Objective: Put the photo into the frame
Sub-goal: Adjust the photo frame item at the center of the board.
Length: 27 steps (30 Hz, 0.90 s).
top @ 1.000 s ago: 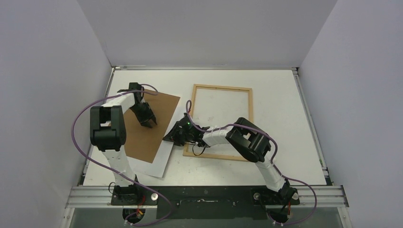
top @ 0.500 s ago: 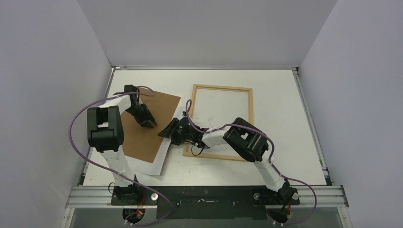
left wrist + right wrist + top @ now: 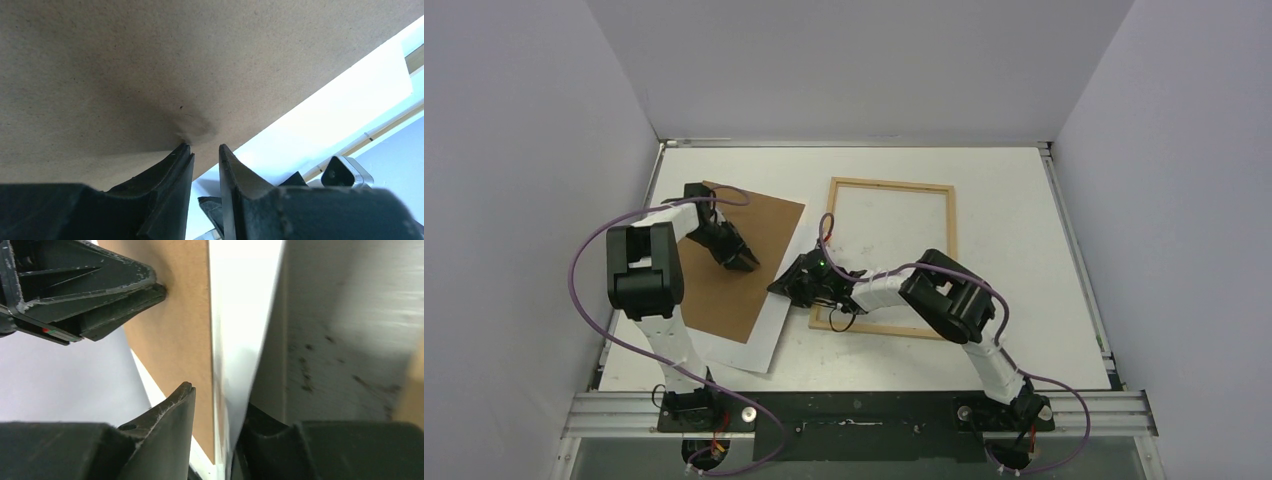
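The photo [image 3: 760, 336] lies white side up, mostly under a brown backing panel [image 3: 714, 285]; only its near-right strip shows. The light wood frame [image 3: 890, 183] lies flat to the right with nothing inside it. My left gripper [image 3: 744, 264] stands tips-down on the panel, its jaws a narrow gap apart [image 3: 206, 147] and holding nothing. My right gripper [image 3: 781, 287] is at the panel's right edge. Its open jaws [image 3: 217, 397] straddle that edge and the photo [image 3: 240, 315]: one finger is over the panel [image 3: 185, 340], the other under the sheet.
White walls close in the table on three sides. Purple cables loop off both arms, and one crosses the frame's left strip [image 3: 824, 232]. The right forearm [image 3: 879, 288] lies across the frame's near-right corner.
My right gripper reached left and widened, then drew back to the panel's edge and narrowed again. The left gripper slid slightly right along the panel and narrowed a little.
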### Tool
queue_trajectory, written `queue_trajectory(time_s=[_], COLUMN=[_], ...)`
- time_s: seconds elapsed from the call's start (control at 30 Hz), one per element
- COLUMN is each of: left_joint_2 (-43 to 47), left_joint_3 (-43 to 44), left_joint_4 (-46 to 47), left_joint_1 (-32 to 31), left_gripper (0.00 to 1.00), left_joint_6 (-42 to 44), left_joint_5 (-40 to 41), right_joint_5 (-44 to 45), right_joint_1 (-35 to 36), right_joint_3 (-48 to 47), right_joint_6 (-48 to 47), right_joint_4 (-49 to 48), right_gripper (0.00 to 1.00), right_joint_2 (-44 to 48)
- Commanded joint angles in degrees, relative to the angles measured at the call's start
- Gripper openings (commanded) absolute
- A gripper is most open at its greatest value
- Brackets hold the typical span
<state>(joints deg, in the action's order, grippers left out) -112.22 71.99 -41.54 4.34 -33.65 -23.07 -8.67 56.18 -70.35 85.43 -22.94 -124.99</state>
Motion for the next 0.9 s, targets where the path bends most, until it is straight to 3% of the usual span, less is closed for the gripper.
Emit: queue_trajectory(time_s=[0.0, 0.23, 0.47, 0.63, 0.77, 0.87], left_joint_2=[-2.57, -1.04, 2.42, 6.08, 7.06, 6.93], left_joint_3=[-0.66, -0.36, -0.63, -0.22, 1.24, 3.27], left_joint_4=[-1.34, -1.07, 1.06, 1.46, 0.49, -0.18], left_joint_1=[-0.03, -0.05, -0.97, -3.79, -7.91, -8.64], left_gripper=[0.26, 0.36, 0.59, 0.73, 0.76, 0.76], left_joint_6=[1.65, 2.82, 7.08, 12.28, 14.75, 14.41], left_joint_5=[3.95, 3.49, 1.47, 8.21, 15.65, 16.90], right_joint_5=[5.18, 3.22, -1.69, -5.47, -8.25, -10.37], right_joint_1=[-0.49, -2.04, -3.83, -5.86, -8.15, -10.10], right_joint_3=[1.70, 1.77, 2.66, 4.21, 4.75, 2.48], right_joint_6=[-4.18, -7.64, -10.88, -11.96, -12.47, -15.48], right_joint_4=[8.36, 5.27, -4.66, -13.13, -16.14, -12.43], right_gripper=[0.24, 0.00, 0.00, 0.00, 0.00, 0.00], right_joint_2=[6.06, 7.29, 7.39, 7.52, 7.67, 8.22])
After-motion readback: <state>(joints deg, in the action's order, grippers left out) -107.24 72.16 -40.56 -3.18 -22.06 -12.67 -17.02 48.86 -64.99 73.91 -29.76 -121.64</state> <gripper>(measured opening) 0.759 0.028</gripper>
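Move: The photo's white right-hand edge already lies between the right fingers, only about 1 cm to their right; the brown board's middle is 12 cm left, 7 ahead and 2 below, the frame's middle 23 cm right, 8 ahead and 3 below. From the left hand, low over the brown board, the board's middle is roughly 4 cm left, 1 ahead and 1 below; that photo edge is 10 cm right and 7 back, about level in height. The right hand goes about 5 cm right and forward, shutting on the photo's edge; the left opens wide. ##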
